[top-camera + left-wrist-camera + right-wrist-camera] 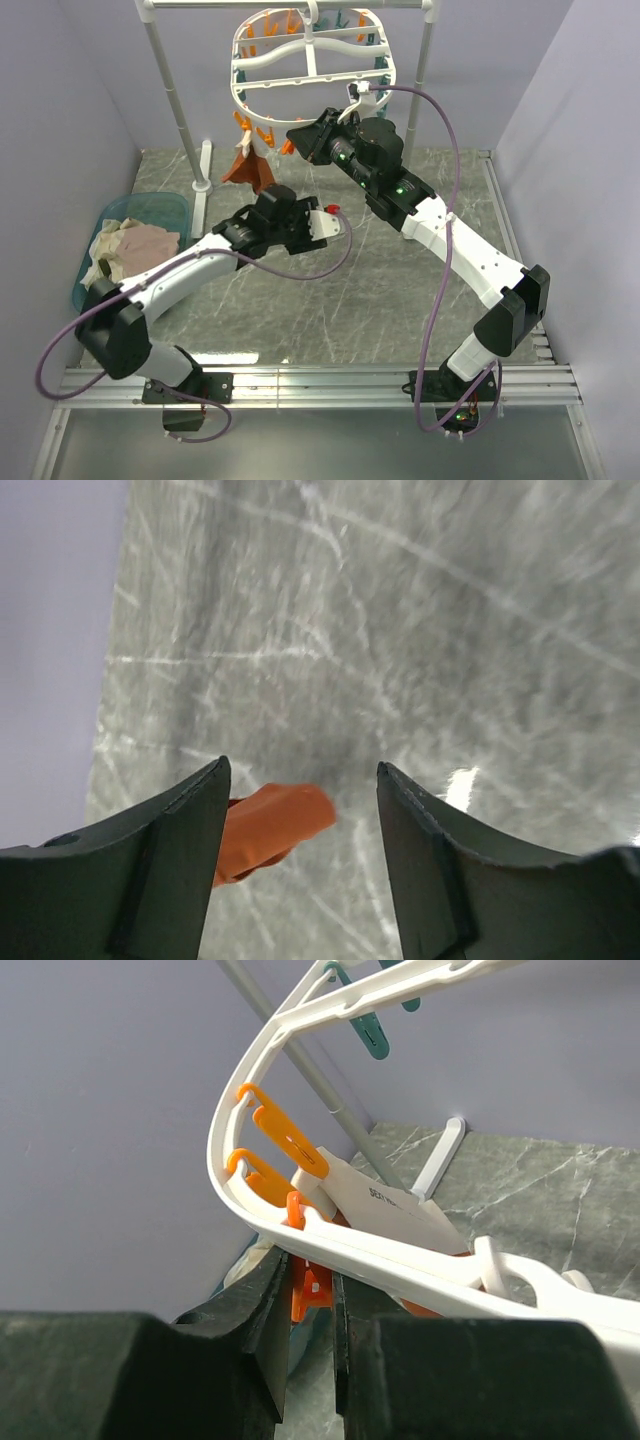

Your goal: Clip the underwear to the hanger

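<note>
The white oval hanger (310, 75) hangs from the rack's top bar, and its rim (330, 1235) crosses the right wrist view. The rust-orange underwear (250, 165) dangles from the hanger's lower left edge; its beige waistband (385, 1205) with dark text sits by an orange clothespin (285, 1140). My right gripper (312, 1270) reaches in under the rim (298, 135), its jaws narrowly shut on another orange clothespin (312, 1290). My left gripper (265, 200) sits just below the underwear, open (302, 770). A fold of the orange fabric (270, 825) shows beside its left finger, not pinched.
White rack poles (170, 90) stand at the back left and back right. A teal basket (150, 208) with a pale clothes pile (135, 245) sits at the left on the grey marbled table (380, 290). Teal clothespins (365, 1030) hang further along the frame.
</note>
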{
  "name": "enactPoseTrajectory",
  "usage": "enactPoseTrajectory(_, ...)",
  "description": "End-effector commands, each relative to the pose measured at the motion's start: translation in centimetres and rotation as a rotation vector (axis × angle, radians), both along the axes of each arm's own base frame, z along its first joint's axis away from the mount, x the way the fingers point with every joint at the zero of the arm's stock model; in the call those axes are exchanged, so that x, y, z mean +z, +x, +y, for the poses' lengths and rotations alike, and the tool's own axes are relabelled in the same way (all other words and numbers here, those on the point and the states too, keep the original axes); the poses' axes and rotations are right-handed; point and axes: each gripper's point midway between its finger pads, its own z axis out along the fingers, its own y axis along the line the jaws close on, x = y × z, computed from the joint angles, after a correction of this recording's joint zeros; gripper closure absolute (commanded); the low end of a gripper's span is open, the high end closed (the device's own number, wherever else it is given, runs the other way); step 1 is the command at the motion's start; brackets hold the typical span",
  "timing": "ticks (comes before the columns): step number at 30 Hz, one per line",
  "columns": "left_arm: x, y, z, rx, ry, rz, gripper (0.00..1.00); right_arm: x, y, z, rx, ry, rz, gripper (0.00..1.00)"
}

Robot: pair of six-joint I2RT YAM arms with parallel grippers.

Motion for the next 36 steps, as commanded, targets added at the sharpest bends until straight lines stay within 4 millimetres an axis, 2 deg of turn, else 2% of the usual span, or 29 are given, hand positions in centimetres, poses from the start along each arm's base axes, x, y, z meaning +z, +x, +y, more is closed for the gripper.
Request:
enactPoseTrajectory(1, 1.4, 2.8, 0.5, 0.082, 0.109, -0.107, 0.34, 1.9, 0.8, -0.8, -0.056, 0.028, -0.04, 1.0)
enactPoseTrajectory(3, 1.9, 3.6, 0.1, 0.104, 0.137, -0.127, 0.34, 1.9, 0.8, -0.8, -0.056, 0.024, -0.04, 1.0)
enactPoseTrajectory(5, 0.7, 4.3, -0.3, 0.118, 0.195, -0.124, 0.34, 2.0, 0.8, -0.8, -0.059, 0.024, -0.042, 1.0)
enactPoseTrajectory(6, 1.2, 4.7, -0.6, 0.125, 0.196, -0.137, 0.33, 1.9, 0.9, -0.9, -0.061, 0.023, -0.041, 1.0)
enactPoseTrajectory(7, 0.2, 5.0, -1.0, 0.126, 0.22, -0.127, 0.33, 2.0, 0.9, -0.9, -0.061, 0.024, -0.042, 1.0)
enactPoseTrajectory(8, 0.2, 5.3, -1.2, 0.136, 0.229, -0.13, 0.33, 2.0, 0.9, -0.8, -0.059, 0.024, -0.042, 1.0)
enactPoseTrajectory(9, 0.9, 5.9, -1.4, 0.159, 0.223, -0.14, 0.33, 2.0, 0.9, -0.9, -0.061, 0.024, -0.042, 1.0)
enactPoseTrajectory(10, 0.0, 6.3, -1.8, 0.165, 0.242, -0.127, 0.33, 2.0, 0.9, -0.9, -0.062, 0.026, -0.041, 1.0)
enactPoseTrajectory(11, 0.7, 6.9, -1.9, 0.186, 0.247, -0.132, 0.32, 2.0, 0.9, -0.8, -0.059, 0.023, -0.041, 1.0)
enactPoseTrajectory(12, -0.5, 7.3, -2.1, 0.195, 0.275, -0.109, 0.32, 2.0, 0.9, -0.8, -0.059, 0.023, -0.041, 1.0)
enactPoseTrajectory(14, -0.6, 8.0, -2.3, 0.215, 0.298, -0.108, 0.32, 2.0, 0.8, -0.8, -0.059, 0.023, -0.041, 1.0)
enactPoseTrajectory(18, -2.6, 9.7, -1.0, 0.284, 0.405, -0.123, 0.3, 2.0, 0.9, -0.9, -0.063, 0.022, -0.042, 1.0)
enactPoseTrajectory(19, -3.7, 10.1, -0.7, 0.296, 0.433, -0.107, 0.3, 2.0, 0.9, -0.9, -0.063, 0.022, -0.044, 1.0)
enactPoseTrajectory(21, -3.8, 10.8, -0.2, 0.328, 0.457, -0.093, 0.29, 1.9, 0.9, -0.9, -0.063, 0.022, -0.042, 1.0)
enactPoseTrajectory(22, -4.8, 11.2, 0.9, 0.352, 0.501, -0.073, 0.28, 2.0, 0.8, -0.9, -0.061, 0.023, -0.043, 1.0)
enactPoseTrajectory(24, -4.2, 12.3, 1.5, 0.388, 0.512, -0.082, 0.27, 1.9, 0.8, -0.9, -0.061, 0.023, -0.041, 1.0)
enactPoseTrajectory(25, -4.9, 12.7, 2.7, 0.412, 0.559, -0.07, 0.26, 1.9, 0.8, -0.9, -0.061, 0.022, -0.042, 1.0)
enactPoseTrajectory(26, -4.3, 13.2, 3.1, 0.432, 0.567, -0.081, 0.24, 1.9, 0.8, -0.9, -0.06, 0.021, -0.041, 1.0)
enactPoseTrajectory(27, -4.9, 13.5, 3.7, 0.44, 0.6, -0.074, 0.24, 1.8, 0.8, -0.9, -0.061, 0.019, -0.041, 1.0)
enactPoseTrajectory(28, -4.5, 13.9, 4.7, 0.466, 0.627, -0.074, 0.23, 1.8, 0.8, -0.9, -0.059, 0.021, -0.039, 1.0)
enactPoseTrajectory(30, -4.8, 14.2, 5.6, 0.483, 0.656, -0.059, 0.22, 1.9, 0.7, -0.9, -0.057, 0.022, -0.042, 1.0)
enactPoseTrajectory(31, -4.9, 13.9, 6.2, 0.483, 0.685, -0.04, 0.16, 1.7, 0.7, -0.9, -0.057, 0.02, -0.04, 1.0)
enactPoseTrajectory(34, -5.8, 13.5, 6.9, 0.482, 0.727, -0.003, 0.13, 1.6, 0.6, -0.9, -0.055, 0.018, -0.04, 1.0)
enactPoseTrajectory(35, -6.3, 12.9, 7.4, 0.477, 0.752, 0.026, 0.03, 1.6, 0.6, -0.9, -0.052, 0.017, -0.04, 1.0)
enactPoseTrajectory(36, -7.1, 12.6, 7.8, 0.475, 0.783, 0.051, 0.03, 1.6, 0.6, -0.9, -0.052, 0.017, -0.04, 1.0)
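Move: The lower end of the hanging underwear is about 9 cm ahead of the left hand, 9 cm to its left and slightly above it. From the same hand, the orange clip in the right fingers is roughly 7 cm ahead, 7 cm left and 23 cm up, and the already clipped waistband corner about 8 cm ahead, 15 cm left and 20 cm up. From the right hand, the underwear's lower end hangs about 20 cm below, 3 cm ahead and 2 cm left. The left hand reaches forward some 14 cm towards the hanging underwear while sinking about 7 cm, drifting slightly right at first and then swinging left, to end about 7 cm left of its start. On the way the wrist turns nearly 50 degrees, its left side rising and its fingers swinging counter-clockwise to point forward and down, and the fingers spread from about two-thirds to almost fully open around the lower cloth, while the right hand stays still and keeps its pinch on the orange clip at the hanger's rim. ##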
